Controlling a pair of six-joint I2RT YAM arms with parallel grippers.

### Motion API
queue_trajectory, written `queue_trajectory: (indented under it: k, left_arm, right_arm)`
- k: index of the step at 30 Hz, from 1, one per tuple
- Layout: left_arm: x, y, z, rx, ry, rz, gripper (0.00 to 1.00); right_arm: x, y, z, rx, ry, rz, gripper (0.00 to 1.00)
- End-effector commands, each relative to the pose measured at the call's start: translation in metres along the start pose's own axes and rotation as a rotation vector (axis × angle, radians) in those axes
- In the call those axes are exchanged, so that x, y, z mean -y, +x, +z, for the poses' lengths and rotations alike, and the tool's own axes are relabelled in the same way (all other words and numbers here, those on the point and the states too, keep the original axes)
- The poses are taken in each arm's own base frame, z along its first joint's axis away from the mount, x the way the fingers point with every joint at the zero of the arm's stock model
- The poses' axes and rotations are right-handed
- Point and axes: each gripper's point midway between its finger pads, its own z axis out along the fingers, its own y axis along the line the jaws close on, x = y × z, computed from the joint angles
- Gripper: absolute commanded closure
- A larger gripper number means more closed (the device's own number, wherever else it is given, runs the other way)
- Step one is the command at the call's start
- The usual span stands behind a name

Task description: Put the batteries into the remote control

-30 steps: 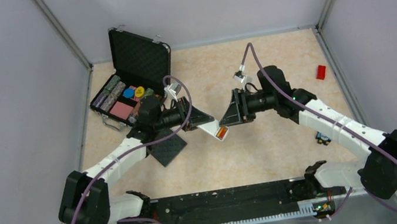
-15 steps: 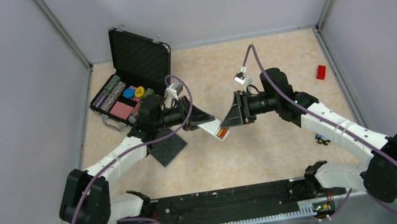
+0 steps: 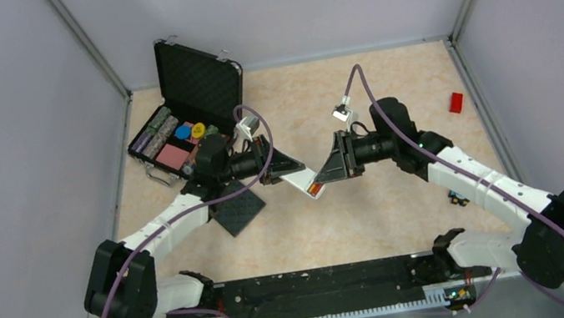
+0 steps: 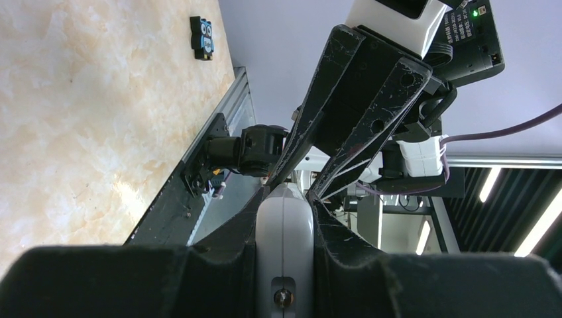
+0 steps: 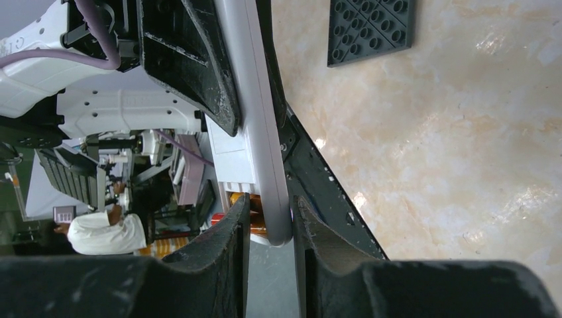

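My left gripper (image 3: 298, 173) is shut on the white-grey remote control (image 3: 305, 182), holding it above the middle of the table. In the left wrist view the remote control (image 4: 283, 228) sits clamped between my left gripper's (image 4: 286, 199) jaws. Orange batteries (image 3: 315, 190) lie in the slot at its free end. My right gripper (image 3: 319, 182) meets that end from the right. In the right wrist view my right gripper (image 5: 272, 199) has one jaw against the batteries (image 5: 256, 212) and the other at the remote control's (image 5: 255, 132) opposite face.
An open black case (image 3: 188, 114) of coloured chips stands at the back left. A dark studded plate (image 3: 238, 212) lies under my left arm. A red block (image 3: 456, 102) sits at the far right, a small owl figure (image 3: 459, 198) near my right arm. Walls enclose the table.
My right gripper has shifted a little to the front and right at the remote's end and its jaws have narrowed onto it. The left gripper and the remote have stayed in place.
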Motion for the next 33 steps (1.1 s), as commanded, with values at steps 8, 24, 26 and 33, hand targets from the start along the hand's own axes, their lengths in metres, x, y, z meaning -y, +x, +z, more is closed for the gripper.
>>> queue_trajectory:
  k: [8,24,26,33]
  left_arm:
    - [0.028,-0.005,0.0,0.013,0.077,0.094,1.0]
    - [0.017,-0.007,0.002,0.011,0.05,0.079,1.0]
    - [0.017,-0.007,0.003,0.008,0.048,0.074,1.0]
    - [0.016,-0.008,0.005,-0.004,0.041,0.064,1.0]
  right_arm:
    - [0.001,-0.001,0.002,0.012,0.007,0.001,1.0]
    - [-0.013,-0.019,-0.005,0.066,0.003,0.065,0.36]
    - [-0.015,-0.018,-0.006,0.055,-0.009,0.05,0.3]
    - [-0.018,-0.006,-0.007,-0.016,-0.005,-0.073,0.14]
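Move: The red battery, in the end of the remote's open compartment, lies practically at the right hand point, about 1 cm back and 1 cm to its left. The orange battery beside it lies roughly 2 cm left of that hand and level with it front to back. The dark studded plate is on the table some 21 cm left, 5 cm back and 20 cm below. From the left hand, which holds the remote, the red battery lies about 4 cm back and 4 cm to the right. Keep the right fingers squeezing the compartment end, one on the batteries and the other on the remote's opposite face, for not quite half a second. Then spread them wide so both come free, leaving the right hand practically in place with a tilt of only about 5 degrees. Hold the remote still in the left gripper throughout. ##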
